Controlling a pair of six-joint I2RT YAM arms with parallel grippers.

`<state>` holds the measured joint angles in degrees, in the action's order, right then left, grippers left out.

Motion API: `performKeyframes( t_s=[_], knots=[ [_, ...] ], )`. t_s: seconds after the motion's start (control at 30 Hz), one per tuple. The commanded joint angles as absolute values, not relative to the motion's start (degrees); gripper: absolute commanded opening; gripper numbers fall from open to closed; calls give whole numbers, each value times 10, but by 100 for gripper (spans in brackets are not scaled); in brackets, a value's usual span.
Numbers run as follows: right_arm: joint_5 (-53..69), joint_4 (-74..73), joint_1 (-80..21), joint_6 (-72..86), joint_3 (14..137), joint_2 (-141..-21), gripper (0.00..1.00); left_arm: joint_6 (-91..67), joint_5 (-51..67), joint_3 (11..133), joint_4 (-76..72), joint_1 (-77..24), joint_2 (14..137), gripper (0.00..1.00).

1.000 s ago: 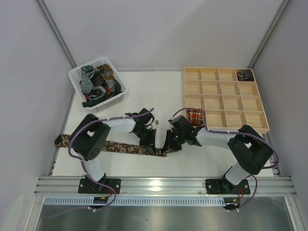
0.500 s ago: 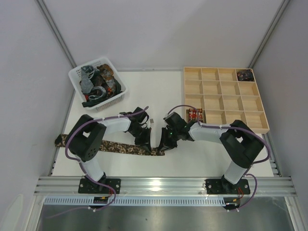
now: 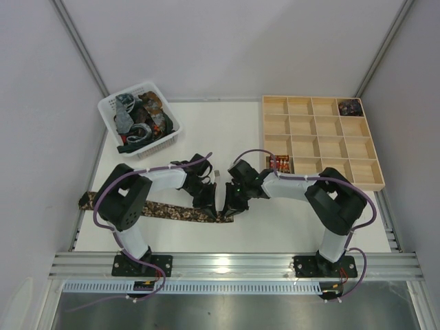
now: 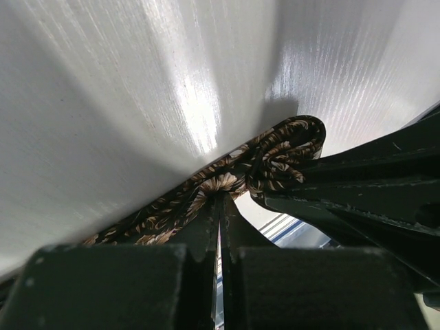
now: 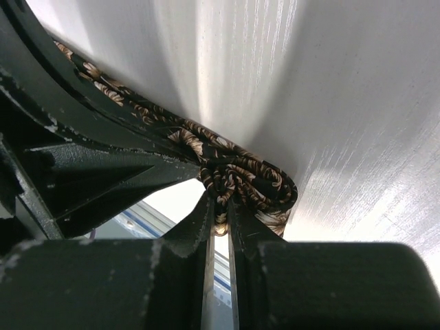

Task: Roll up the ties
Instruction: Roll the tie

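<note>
A dark brown tie [image 3: 172,211] with tan floral print lies flat along the near part of the white table, running from the left edge toward the middle. Its right end is curled into a small roll [image 5: 254,182], also seen in the left wrist view as a roll [image 4: 285,144]. My right gripper [image 3: 229,206] [image 5: 220,203] is shut on that roll, with fabric pinched between its fingers. My left gripper [image 3: 212,205] [image 4: 220,199] is shut just left of the roll, its tips pressed against the flat tie. The two grippers stand almost touching.
A white basket [image 3: 110,110] at the back left holds several more tangled ties. A wooden compartment tray [image 3: 320,141] sits at the right, with a rolled dark tie [image 3: 350,106] in its far right corner cell and a red one [image 3: 278,165] in a near-left cell.
Both grippers have shifted left along the tie, and the rolled end has moved left with them. The right arm has reached further left. Neither gripper has changed its opening.
</note>
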<state>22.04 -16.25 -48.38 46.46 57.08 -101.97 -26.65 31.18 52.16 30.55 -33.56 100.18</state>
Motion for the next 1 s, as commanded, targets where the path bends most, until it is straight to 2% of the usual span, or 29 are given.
performKeyframes(
  t_s=[0.0, 0.17, 0.3, 0.97],
  knots=[
    [205, -170, -489, 460, 590, -1037, 9, -258, 304, 505, 286, -336, 1008, 0],
    [225, -159, -483, 444, 585, -1037, 33, -258, 306, 504, 289, -335, 1004, 0],
    [257, -115, -476, 438, 560, -1017, 42, -257, 307, 504, 293, -335, 996, 1],
    [331, 24, -454, 460, 475, -969, 40, -267, 308, 504, 322, -325, 957, 1]
  ],
)
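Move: The rolled end of the tie sits between the right hand's fingertips, its middle only about 1 cm ahead and 1 cm below. From the left hand, which pinches the tie beside the roll, the roll lies roughly 3 cm to the right, about 1 cm ahead and level in height. The flat strip's middle is some 23 cm left of the left hand and 4 cm ahead; the red tie in the tray's near-left cell is about 19 cm right of the right hand and 18 cm ahead. The right hand opens its nearly shut fingers to roughly two fifths and lets go of the rolled end, edging just under 1 cm to the left, then lifting about 1.5 cm while the wrist tilts some 15 degrees so that the fingers slant more towards the left hand. Against this the left hand stays shut on the tie right beside the roll, pinning the strip and shifting by barely a centimetre. ##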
